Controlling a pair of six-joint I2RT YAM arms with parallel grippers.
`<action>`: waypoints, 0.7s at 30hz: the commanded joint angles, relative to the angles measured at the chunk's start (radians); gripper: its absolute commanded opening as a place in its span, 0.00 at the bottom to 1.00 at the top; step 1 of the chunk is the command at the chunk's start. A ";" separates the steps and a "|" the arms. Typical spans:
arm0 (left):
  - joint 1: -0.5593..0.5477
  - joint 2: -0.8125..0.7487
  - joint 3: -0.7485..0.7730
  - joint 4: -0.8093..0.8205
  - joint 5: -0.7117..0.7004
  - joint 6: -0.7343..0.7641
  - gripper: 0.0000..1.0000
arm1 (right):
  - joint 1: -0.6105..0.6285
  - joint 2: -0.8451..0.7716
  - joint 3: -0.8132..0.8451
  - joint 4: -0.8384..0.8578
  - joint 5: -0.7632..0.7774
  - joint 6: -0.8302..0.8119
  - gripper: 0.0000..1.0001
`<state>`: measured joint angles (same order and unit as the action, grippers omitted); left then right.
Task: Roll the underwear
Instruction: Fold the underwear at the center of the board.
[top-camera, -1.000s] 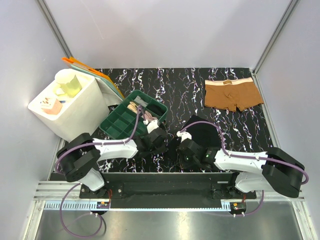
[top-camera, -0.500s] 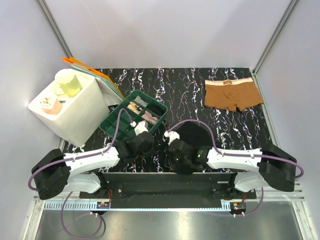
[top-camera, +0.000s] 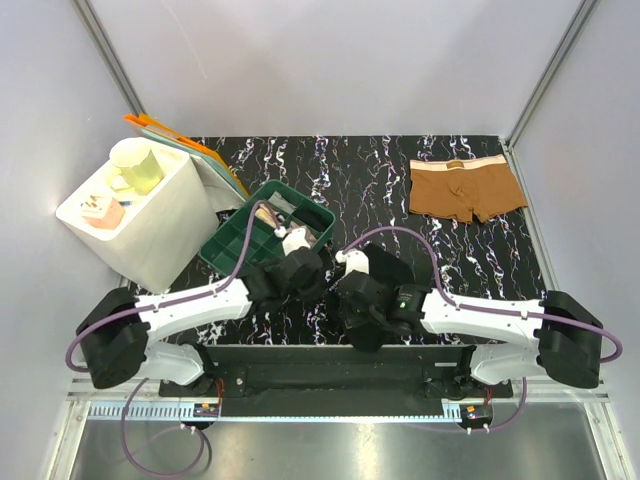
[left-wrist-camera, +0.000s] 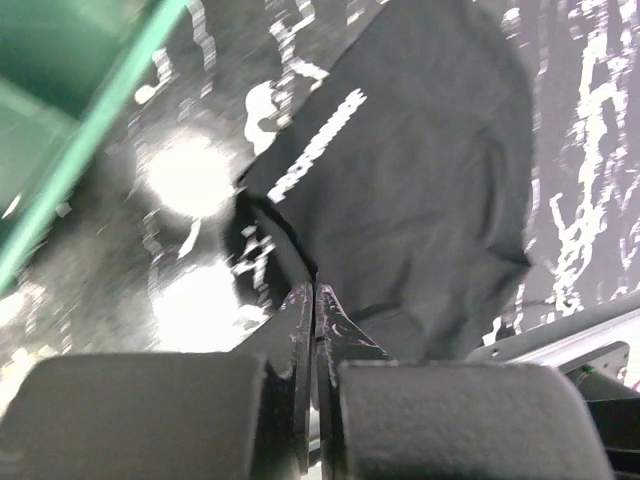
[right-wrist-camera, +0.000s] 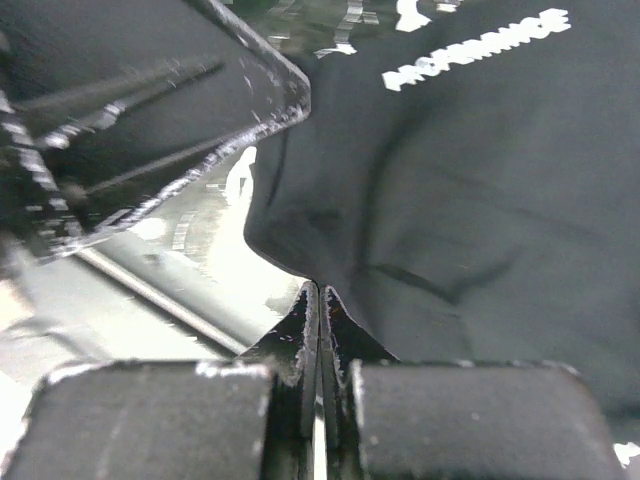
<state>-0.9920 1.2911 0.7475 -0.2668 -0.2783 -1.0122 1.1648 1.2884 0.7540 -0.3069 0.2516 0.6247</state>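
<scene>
The black underwear (top-camera: 393, 267), with white waistband lettering, hangs from my two grippers near the table's front edge. My left gripper (left-wrist-camera: 315, 290) is shut on the edge of the black underwear (left-wrist-camera: 420, 170) just below the lettering. My right gripper (right-wrist-camera: 318, 288) is shut on a folded corner of the same black underwear (right-wrist-camera: 480, 180). In the top view the left gripper (top-camera: 312, 280) and the right gripper (top-camera: 348, 292) sit close together, hiding much of the fabric. The brown underwear (top-camera: 465, 190), with a pale waistband, lies flat at the back right, away from both arms.
A green compartment tray (top-camera: 228, 255) with small items stands just behind my left wrist. Left of it stands a white box (top-camera: 150, 235) holding a pale cup (top-camera: 137, 165), with orange and teal folders (top-camera: 190, 150) leaning behind. Grey walls close in the marbled black table (top-camera: 340, 170).
Both grippers stayed shut. They swung left and toward the near edge with the black underwear, then came back slightly toward the tray; the fabric is now more bunched.
</scene>
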 joint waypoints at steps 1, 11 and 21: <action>-0.004 0.076 0.127 0.035 -0.010 0.055 0.00 | -0.040 -0.021 0.050 -0.107 0.113 -0.031 0.00; 0.016 0.258 0.297 0.035 0.048 0.092 0.00 | -0.217 -0.100 0.065 -0.175 0.077 -0.118 0.00; 0.070 0.398 0.450 0.034 0.125 0.119 0.00 | -0.339 -0.063 0.119 -0.213 0.067 -0.215 0.00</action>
<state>-0.9401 1.6634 1.1271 -0.2611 -0.1963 -0.9157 0.8597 1.2137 0.8143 -0.4999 0.3023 0.4683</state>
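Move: Some 8 cm ahead of the left hand and 14 cm to its right, about 8 cm below, is the middle of the underwear's flat part; from the right hand that is about 15 cm ahead, 9 cm right and 8 cm down. The green tray's middle lies roughly 13 cm ahead and 12 cm left of the left hand. The brown shorts lie around 33 cm ahead and 28 cm right of the right hand. Carrying the pinched near portion of the black underwear over its flat part, both shut grippers sweep diagonally right and forward, the left about 10 cm, the right nearer 12, with hardly any rise. The right wrist swings some 15 degrees clockwise on the way; neither hand loosens its hold. ##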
